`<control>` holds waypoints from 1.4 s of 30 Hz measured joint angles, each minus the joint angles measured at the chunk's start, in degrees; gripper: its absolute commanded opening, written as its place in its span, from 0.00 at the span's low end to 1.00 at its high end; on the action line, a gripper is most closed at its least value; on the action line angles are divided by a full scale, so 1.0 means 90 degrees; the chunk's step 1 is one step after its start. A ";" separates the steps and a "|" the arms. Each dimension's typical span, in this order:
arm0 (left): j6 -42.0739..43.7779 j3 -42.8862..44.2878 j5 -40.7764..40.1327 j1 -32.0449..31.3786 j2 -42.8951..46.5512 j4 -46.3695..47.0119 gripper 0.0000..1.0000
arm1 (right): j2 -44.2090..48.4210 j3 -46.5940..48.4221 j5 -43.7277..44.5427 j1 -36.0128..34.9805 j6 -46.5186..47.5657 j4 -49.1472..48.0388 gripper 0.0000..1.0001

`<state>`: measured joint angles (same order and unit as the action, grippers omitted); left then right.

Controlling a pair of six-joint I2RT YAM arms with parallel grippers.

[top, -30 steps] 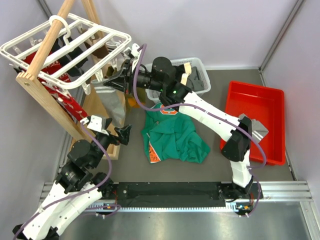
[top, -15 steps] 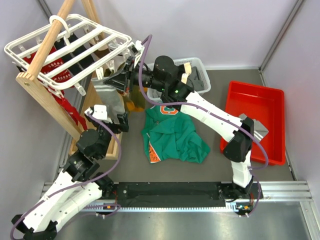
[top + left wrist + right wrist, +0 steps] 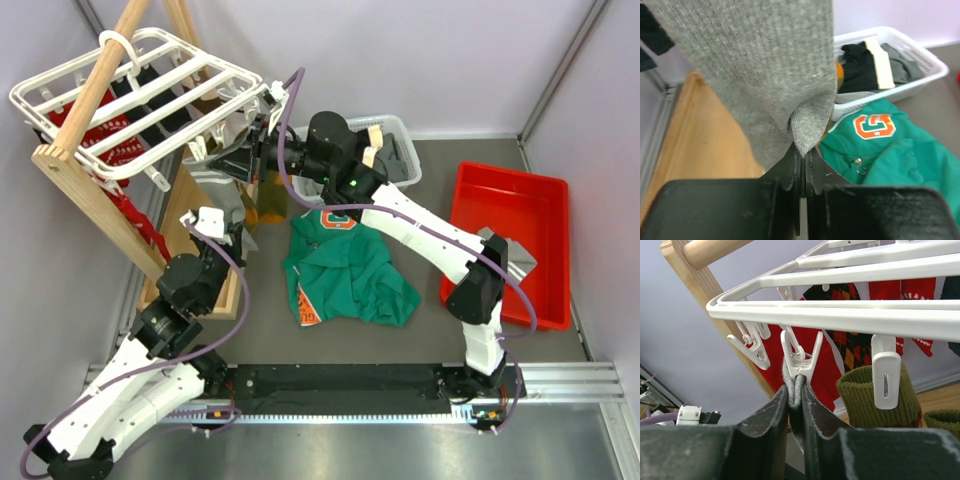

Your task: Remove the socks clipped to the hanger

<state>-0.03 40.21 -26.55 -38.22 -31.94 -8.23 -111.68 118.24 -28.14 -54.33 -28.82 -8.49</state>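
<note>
The white slatted hanger (image 3: pixel 140 95) hangs on the wooden rack at the upper left, with red, black and striped socks clipped under it. A grey sock (image 3: pixel 230 200) hangs from a clip at its near right corner. My right gripper (image 3: pixel 235 158) is shut on the grey sock's top edge (image 3: pixel 796 380), right under the white clip (image 3: pixel 801 357). My left gripper (image 3: pixel 238 238) is shut on the grey sock's lower tip (image 3: pixel 805 135). An olive-green sock cuff (image 3: pixel 865 395) hangs from the neighbouring clip (image 3: pixel 886 377).
The pale wooden A-frame rack (image 3: pixel 85 190) stands at the left. The green shirt with orange print (image 3: pixel 350 275) lies mid-table. A white basket (image 3: pixel 405 128) of dark garments is behind it. A red bin (image 3: pixel 520 200) stands at the right.
My left gripper has risen toward the grey sock and closed on its lower end. The hanger tilted slightly a second ago and now holds still. The right gripper stays at the clip.
</note>
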 measured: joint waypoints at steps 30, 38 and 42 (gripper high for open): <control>-0.0629 0.0109 0.2620 0.0000 0.0954 -0.0831 0.00 | -0.0189 0.1411 0.0459 -0.0226 0.0663 0.0852 0.73; -0.0631 0.0109 0.2744 0.0000 0.0954 -0.0828 0.00 | -0.0389 0.1411 0.0527 -0.0231 0.0823 0.1251 0.75; -0.0627 0.0109 0.2781 0.0000 0.0947 -0.0823 0.00 | -0.0483 0.1411 0.0529 -0.0233 0.0814 0.1285 0.75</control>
<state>-5.67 41.19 -1.52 -38.22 -23.42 -15.64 -116.03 130.93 -23.38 -56.42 -21.50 3.07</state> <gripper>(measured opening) 0.027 0.753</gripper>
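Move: The right hand holds the grey sock's cuff just under its clip, which sits about 4 cm above and 2 cm to the left of the fingertips, level in reach. The hanger's near rail runs about 9 cm above that hand, 1 cm left and level in reach; the next clip farther along hangs some 6 cm ahead, 2 cm to the right and 5 cm above. From the left hand, already shut on the lower sock, the sock's clip lies about 19 cm above, 5 cm left and level in reach. The left hand keeps its pinch on the lower sock and draws it back about 6 cm and 5 cm to the right, away from the clip, rising about a centimetre while turning some 25 degrees clockwise. Meanwhile the right hand opens and lets go of the cuff, rises about 6.5 cm beside the clip and then sinks most of the way back, ending with its fingers spread on either side of the clip. ##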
